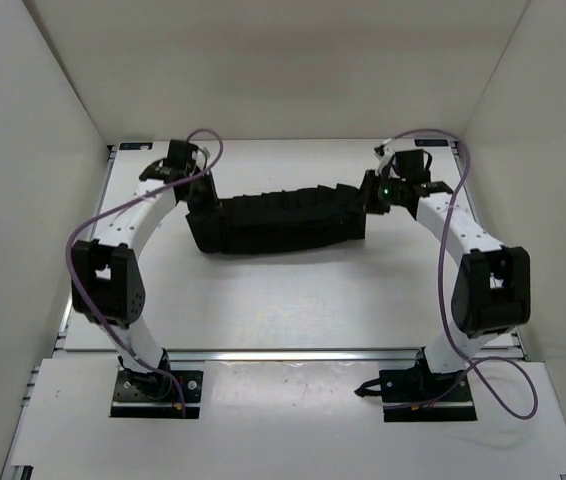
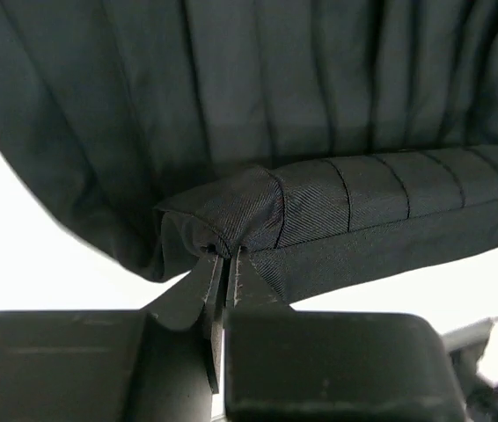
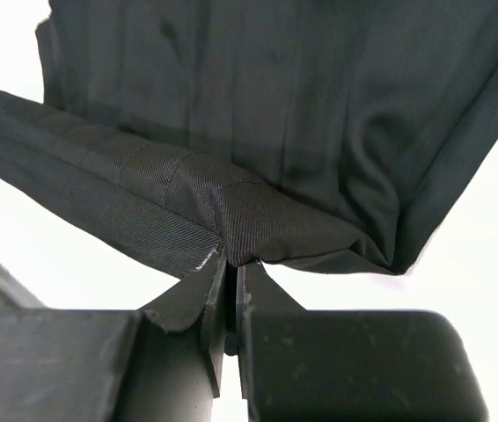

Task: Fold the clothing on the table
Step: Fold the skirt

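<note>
The black pleated clothing (image 1: 278, 220) hangs stretched in a band between my two grippers over the far half of the white table (image 1: 293, 300). My left gripper (image 1: 199, 192) is shut on its left end. In the left wrist view its jaws (image 2: 224, 257) pinch the thick folded hem of the clothing (image 2: 337, 202), and pleated cloth hangs behind. My right gripper (image 1: 371, 192) is shut on the right end. Seen from the right wrist, those jaws (image 3: 230, 261) nip the hem of the clothing (image 3: 231, 211) at a bunched corner.
White walls (image 1: 43, 150) close in the table on the left, back and right. Metal rails (image 1: 293, 354) run along the table's near edge. Purple cables (image 1: 88, 235) loop off both arms. The arm bases (image 1: 158, 392) sit on the near shelf.
</note>
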You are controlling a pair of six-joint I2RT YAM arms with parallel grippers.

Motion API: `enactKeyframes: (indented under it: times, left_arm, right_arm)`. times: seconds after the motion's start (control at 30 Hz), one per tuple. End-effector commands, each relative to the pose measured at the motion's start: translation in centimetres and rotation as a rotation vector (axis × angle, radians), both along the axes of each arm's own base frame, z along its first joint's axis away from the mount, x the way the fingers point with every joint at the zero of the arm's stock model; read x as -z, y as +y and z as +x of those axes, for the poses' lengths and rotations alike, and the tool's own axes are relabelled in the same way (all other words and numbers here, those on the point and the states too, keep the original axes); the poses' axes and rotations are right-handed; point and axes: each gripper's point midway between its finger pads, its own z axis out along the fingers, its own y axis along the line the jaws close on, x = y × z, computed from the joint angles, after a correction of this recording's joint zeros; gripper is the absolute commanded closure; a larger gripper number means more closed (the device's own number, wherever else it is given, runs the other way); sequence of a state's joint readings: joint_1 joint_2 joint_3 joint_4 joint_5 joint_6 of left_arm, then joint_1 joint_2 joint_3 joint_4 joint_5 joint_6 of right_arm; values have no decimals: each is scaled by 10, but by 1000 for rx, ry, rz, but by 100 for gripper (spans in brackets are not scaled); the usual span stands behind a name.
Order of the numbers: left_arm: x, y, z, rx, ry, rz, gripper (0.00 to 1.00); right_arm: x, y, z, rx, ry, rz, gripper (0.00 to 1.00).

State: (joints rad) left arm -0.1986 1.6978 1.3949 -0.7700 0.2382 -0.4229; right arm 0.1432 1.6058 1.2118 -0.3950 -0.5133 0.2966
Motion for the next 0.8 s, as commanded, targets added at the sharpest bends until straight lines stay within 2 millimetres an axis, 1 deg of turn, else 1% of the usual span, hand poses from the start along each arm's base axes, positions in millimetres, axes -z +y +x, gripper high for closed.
enactKeyframes:
  times: [0.0, 0.03, 0.07, 0.1, 0.13, 0.17, 0.2, 0.23, 0.27, 0.3, 0.33, 0.37, 0.4, 0.43, 0.47, 0.5, 0.53, 0.57, 0.6, 0.63, 0.67, 0.7, 0.73, 0.77]
  left_arm:
    - [-51, 19, 53, -43, -179, 61, 100]
    - [-41, 21, 60, -46, -156, 71, 100]
    - [-41, 22, 75, -50, -156, 71, 100]
    - [-42, 21, 87, -46, -153, 68, 100]
    - [-62, 19, 100, -44, -200, 57, 100]
    - [-55, 19, 104, -31, -176, 69, 100]
    - [-70, 15, 116, -27, -219, 65, 100]
    - [-89, 17, 124, -31, -274, 98, 100]
    - [-93, 18, 129, -41, -295, 131, 100]
    - [-113, 15, 134, -41, -349, 137, 100]
    - [-122, 16, 135, -42, -368, 146, 100]
    - [-126, 18, 136, -46, -378, 149, 100]
    - [-131, 20, 132, -42, -383, 135, 100]
    - [-128, 20, 124, -36, -369, 120, 100]
    - [-124, 15, 118, -21, -362, 107, 100]
    - [-119, 22, 108, -24, -353, 116, 100]
    - [-109, 19, 88, -8, -323, 124, 100]
    - [-85, 20, 73, 1, -274, 146, 100]
    - [-97, 16, 60, 10, -307, 146, 100]
    - [-93, 18, 41, 12, -300, 146, 100]
    - [-65, 15, 20, 36, -236, 158, 100]
    - [-75, 12, 6, 49, -265, 144, 100]
    - [-67, 15, -17, 40, -234, 143, 100]
    - [-61, 14, -37, 49, -218, 135, 100]
  right_arm:
    - [-51, -10, 57, 15, -238, -43, 100]
    - [-47, -9, 68, 14, -249, -43, 100]
    - [-50, -14, 84, 31, -256, -31, 99]
    - [-60, -13, 99, 18, -282, -15, 100]
    - [-60, -8, 104, 6, -269, 1, 100]
    - [-72, -14, 119, 13, -286, -2, 100]
    - [-96, -13, 127, 4, -338, -18, 100]
    - [-111, -18, 140, 20, -391, -61, 100]
    - [-118, -16, 141, 26, -408, -88, 100]
    - [-132, -20, 146, 49, -456, -137, 100]
    - [-142, -24, 148, 78, -485, -174, 100]
    - [-156, -20, 143, 76, -509, -164, 100]
    - [-157, -18, 139, 68, -505, -165, 100]
    - [-157, -19, 133, 69, -493, -160, 100]
    - [-158, -19, 123, 72, -478, -157, 100]
    - [-157, -19, 108, 72, -476, -176, 100]
    - [-126, -18, 98, 69, -419, -217, 100]
    - [-110, -23, 78, 86, -385, -247, 100]
    - [-122, -20, 61, 87, -422, -245, 100]
    - [-108, -18, 36, 88, -394, -240, 100]
    - [-74, -20, 15, 95, -311, -236, 100]
    - [-84, -20, -2, 108, -334, -213, 100]
    - [-67, -17, -29, 103, -287, -197, 100]
    - [-48, -16, -48, 109, -231, -189, 100]
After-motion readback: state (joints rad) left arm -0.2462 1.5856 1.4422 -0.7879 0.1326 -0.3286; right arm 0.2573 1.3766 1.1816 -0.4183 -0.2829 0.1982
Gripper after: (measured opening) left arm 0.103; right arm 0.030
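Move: The black skirt hangs between the hands, already pinched at both waistband corners. Its middle lies some 16 cm to the right of the left hand, about 3 cm back and 7 cm lower. From the right hand it is roughly 19 cm to the left, 4 cm back and 8 cm lower. The table's far edge runs about 20 cm straight ahead of the left hand and 18 cm straight ahead of the right, some 14 cm below. The skirt is flung out and pulled back by its waistband: both hands sweep it fast forward about 14 cm towards the far edge, rising, then whip it back the same distance, the right slightly more, still climbing at first and sinking at the end. Fingertips tip forward and up some 20 degrees, then partly return; both hands keep their pinch. ##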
